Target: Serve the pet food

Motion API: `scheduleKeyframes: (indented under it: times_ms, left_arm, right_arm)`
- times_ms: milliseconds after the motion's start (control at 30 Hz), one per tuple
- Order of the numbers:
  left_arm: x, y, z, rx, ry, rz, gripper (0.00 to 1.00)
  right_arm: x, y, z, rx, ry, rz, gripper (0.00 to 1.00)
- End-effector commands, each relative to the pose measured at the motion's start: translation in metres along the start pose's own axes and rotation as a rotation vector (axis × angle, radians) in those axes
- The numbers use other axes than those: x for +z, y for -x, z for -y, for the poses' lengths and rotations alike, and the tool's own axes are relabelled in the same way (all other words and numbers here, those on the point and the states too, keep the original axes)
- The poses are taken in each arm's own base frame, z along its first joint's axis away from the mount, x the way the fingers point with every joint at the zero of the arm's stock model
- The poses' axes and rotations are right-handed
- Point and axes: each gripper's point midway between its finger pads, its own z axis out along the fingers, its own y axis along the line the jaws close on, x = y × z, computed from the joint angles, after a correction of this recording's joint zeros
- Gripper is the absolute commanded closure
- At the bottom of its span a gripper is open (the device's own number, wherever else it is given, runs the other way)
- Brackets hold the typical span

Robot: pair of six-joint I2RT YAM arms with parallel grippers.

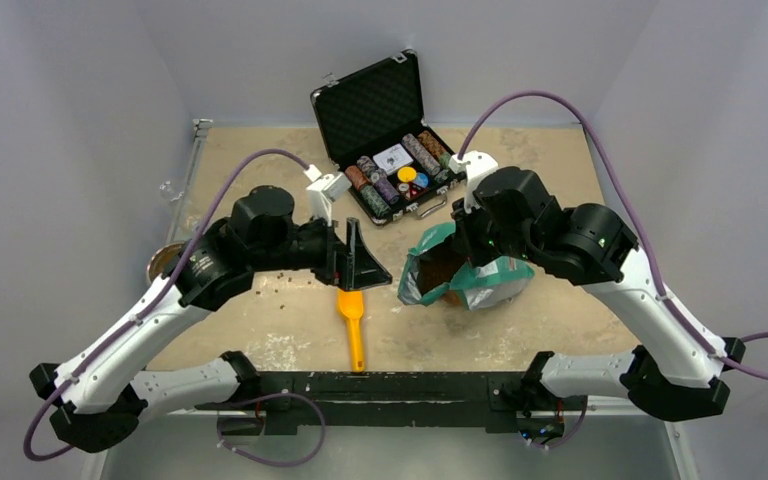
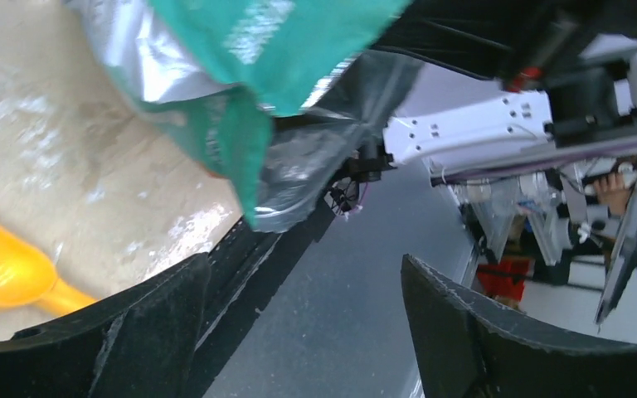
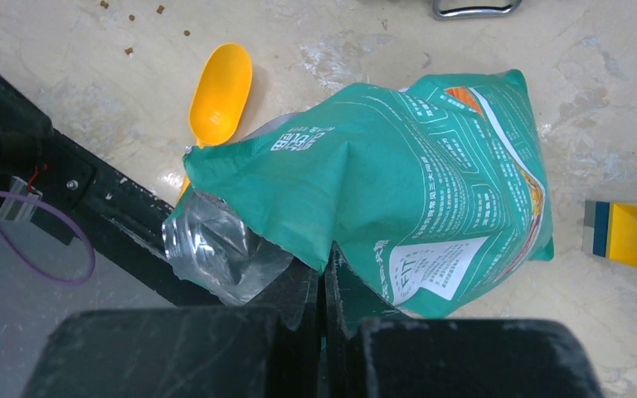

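Note:
The teal-green pouch (image 1: 480, 280) is held tilted in the air over the table's middle, its mouth facing left with brown pet food (image 1: 441, 268) showing inside. My right gripper (image 3: 329, 259) is shut on the pouch (image 3: 398, 166) at its upper edge, near the torn silver lining. A yellow scoop (image 1: 354, 322) lies flat on the table left of the pouch. My left gripper (image 1: 360, 268) hovers well above the scoop's bowl end, open and holding nothing. In the left wrist view the left gripper (image 2: 305, 261) frames only the table's edge, with the scoop (image 2: 8, 274) off to the left and the pouch (image 2: 240, 50) above.
An open black case (image 1: 380, 110) of striped poker chips stands at the back centre. A round metal dish (image 1: 162, 262) peeks out under my left arm at the table's left edge. Loose kibble (image 1: 282, 284) is scattered left of the scoop. A yellow and blue object (image 3: 630, 236) lies near the pouch.

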Motion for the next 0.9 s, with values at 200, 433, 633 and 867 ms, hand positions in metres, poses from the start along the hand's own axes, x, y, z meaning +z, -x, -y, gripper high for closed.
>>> scheduleKeyframes:
  times_ms: [200,433,633,867]
  left_arm:
    - [0.045,0.006,0.034,0.233,-0.024,-0.06,0.11]
    - [0.1,0.02,0.009,0.191,0.121,-0.101,0.24]
    - [0.102,0.045,0.002,0.216,0.221,-0.045,0.72]
    - [0.072,0.086,0.007,0.185,0.334,0.106,1.0]
  right_arm:
    - [-0.025,0.036,-0.015,0.062,0.1,0.172,1.0]
    - [-0.028,0.032,-0.013,0.073,0.099,0.16,1.0]
    - [-0.02,0.011,0.0,0.066,0.027,0.096,0.99]
    - [-0.007,-0.022,-0.007,-0.032,0.012,0.034,0.49]
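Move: The pet food bag's mouth rim, its left corner, lies about 9 cm right and 6 cm ahead of the open left hand, some 4 cm lower; from the right hand, still pinching the rim's other part, that corner is about 12 cm left and 1 cm ahead, 2 cm lower. From the left hand, the yellow scoop lies 5 cm left, 2 cm ahead and 24 cm below; the bag's body 28 cm right, 14 cm ahead, 18 cm down; the poker case 38 cm ahead, 7 cm right, 20 cm down. The bag's rim is taken over at its left corner by the left hand, which swings right, soon also forward and down, roughly 10 cm in all, rolling some 20 degrees so its left side rises, and shuts its fingers to pinch the edge. It then eases a little back left while the right hand, steady until then, opens nearly halfway around the rim and starts to draw back about 1 cm. ##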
